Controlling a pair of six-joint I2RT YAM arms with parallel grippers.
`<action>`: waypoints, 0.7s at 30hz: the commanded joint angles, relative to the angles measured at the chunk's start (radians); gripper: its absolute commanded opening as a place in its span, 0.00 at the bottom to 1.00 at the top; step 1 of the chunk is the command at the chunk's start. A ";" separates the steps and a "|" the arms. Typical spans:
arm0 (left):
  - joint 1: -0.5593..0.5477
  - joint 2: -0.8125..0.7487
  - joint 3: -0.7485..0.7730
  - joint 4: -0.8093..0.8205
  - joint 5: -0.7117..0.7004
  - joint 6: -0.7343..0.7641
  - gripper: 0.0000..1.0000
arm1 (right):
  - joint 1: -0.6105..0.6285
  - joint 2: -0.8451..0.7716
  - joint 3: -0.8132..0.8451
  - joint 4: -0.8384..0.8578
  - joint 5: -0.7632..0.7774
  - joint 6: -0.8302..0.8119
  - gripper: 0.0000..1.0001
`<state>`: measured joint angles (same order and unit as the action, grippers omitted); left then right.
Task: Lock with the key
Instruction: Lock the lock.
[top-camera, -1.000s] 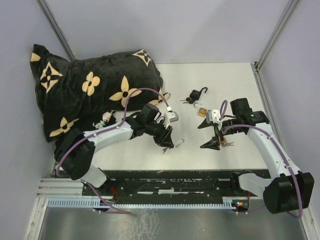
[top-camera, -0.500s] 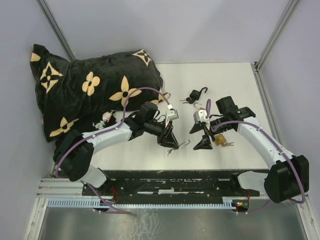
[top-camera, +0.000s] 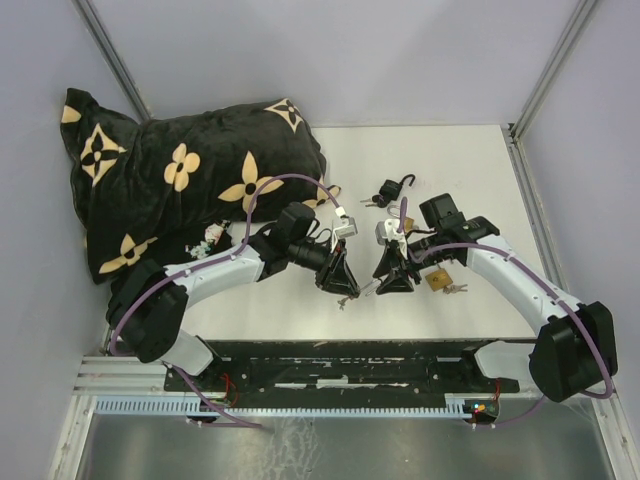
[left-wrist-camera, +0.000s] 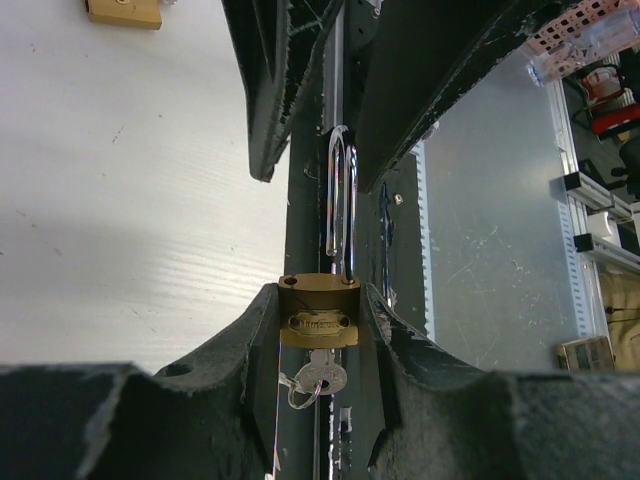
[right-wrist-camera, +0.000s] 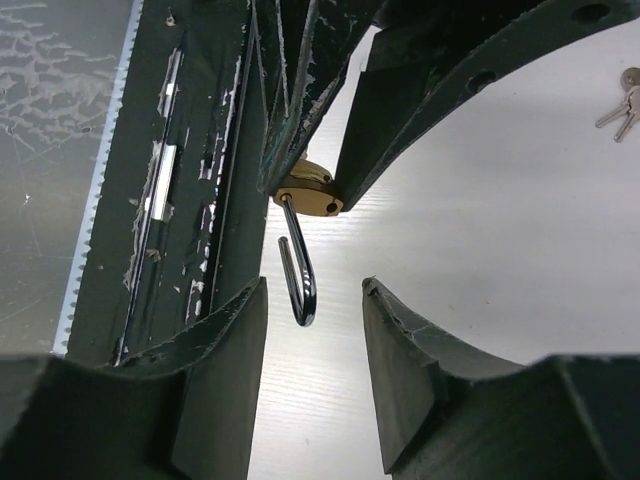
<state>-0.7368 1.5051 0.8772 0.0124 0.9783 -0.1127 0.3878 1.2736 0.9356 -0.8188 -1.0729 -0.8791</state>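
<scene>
My left gripper is shut on the body of a small brass padlock. Its key sticks out of the underside with a ring on it. The silver shackle stands open and points away toward the right arm. In the right wrist view, the same padlock hangs between the left fingers, and its shackle reaches down between my own jaws. My right gripper is open, its jaws on either side of the shackle tip without touching it. From above, the two grippers meet tip to tip, with the right gripper just right of the lock.
A second brass padlock and loose keys lie right of the right gripper. A black padlock with keys lies farther back. A black flowered pillow fills the back left. The black base rail runs along the near edge.
My right gripper has swung left to the left gripper, and its jaws have narrowed around the shackle. The left gripper has shifted slightly right with the padlock still held.
</scene>
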 joint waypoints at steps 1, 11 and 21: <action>0.002 -0.035 0.005 0.071 0.040 -0.047 0.15 | 0.010 0.001 0.024 -0.001 -0.040 -0.004 0.48; 0.002 -0.050 -0.007 0.101 0.022 -0.080 0.23 | 0.011 -0.006 0.049 -0.042 -0.106 -0.006 0.12; 0.002 -0.304 -0.149 0.214 -0.255 -0.112 0.69 | -0.006 -0.025 0.105 -0.072 -0.111 0.091 0.02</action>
<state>-0.7364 1.3346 0.7708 0.1322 0.8795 -0.1955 0.3916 1.2724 0.9836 -0.8921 -1.1290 -0.8539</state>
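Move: The right hand's half-open fingers straddle the end of the small padlock's shackle: its middle is about 2 cm to the left and 1 cm back, level with the hand. The key ring lies some 8 cm left and 3 cm back; an open larger padlock sits on the table 15 cm right, 5 cm farther out and 10 cm below. The left hand already grips the padlock body, with the shackle about 3 cm to its right. Drifting back about 1 cm and then up 2 cm, the right hand closes its fingers from half open to nearly shut and pinches the shackle. Once it has hold, the left hand opens, lets go of the padlock body and starts rising away, about 2.5 cm up and 1 cm left. ##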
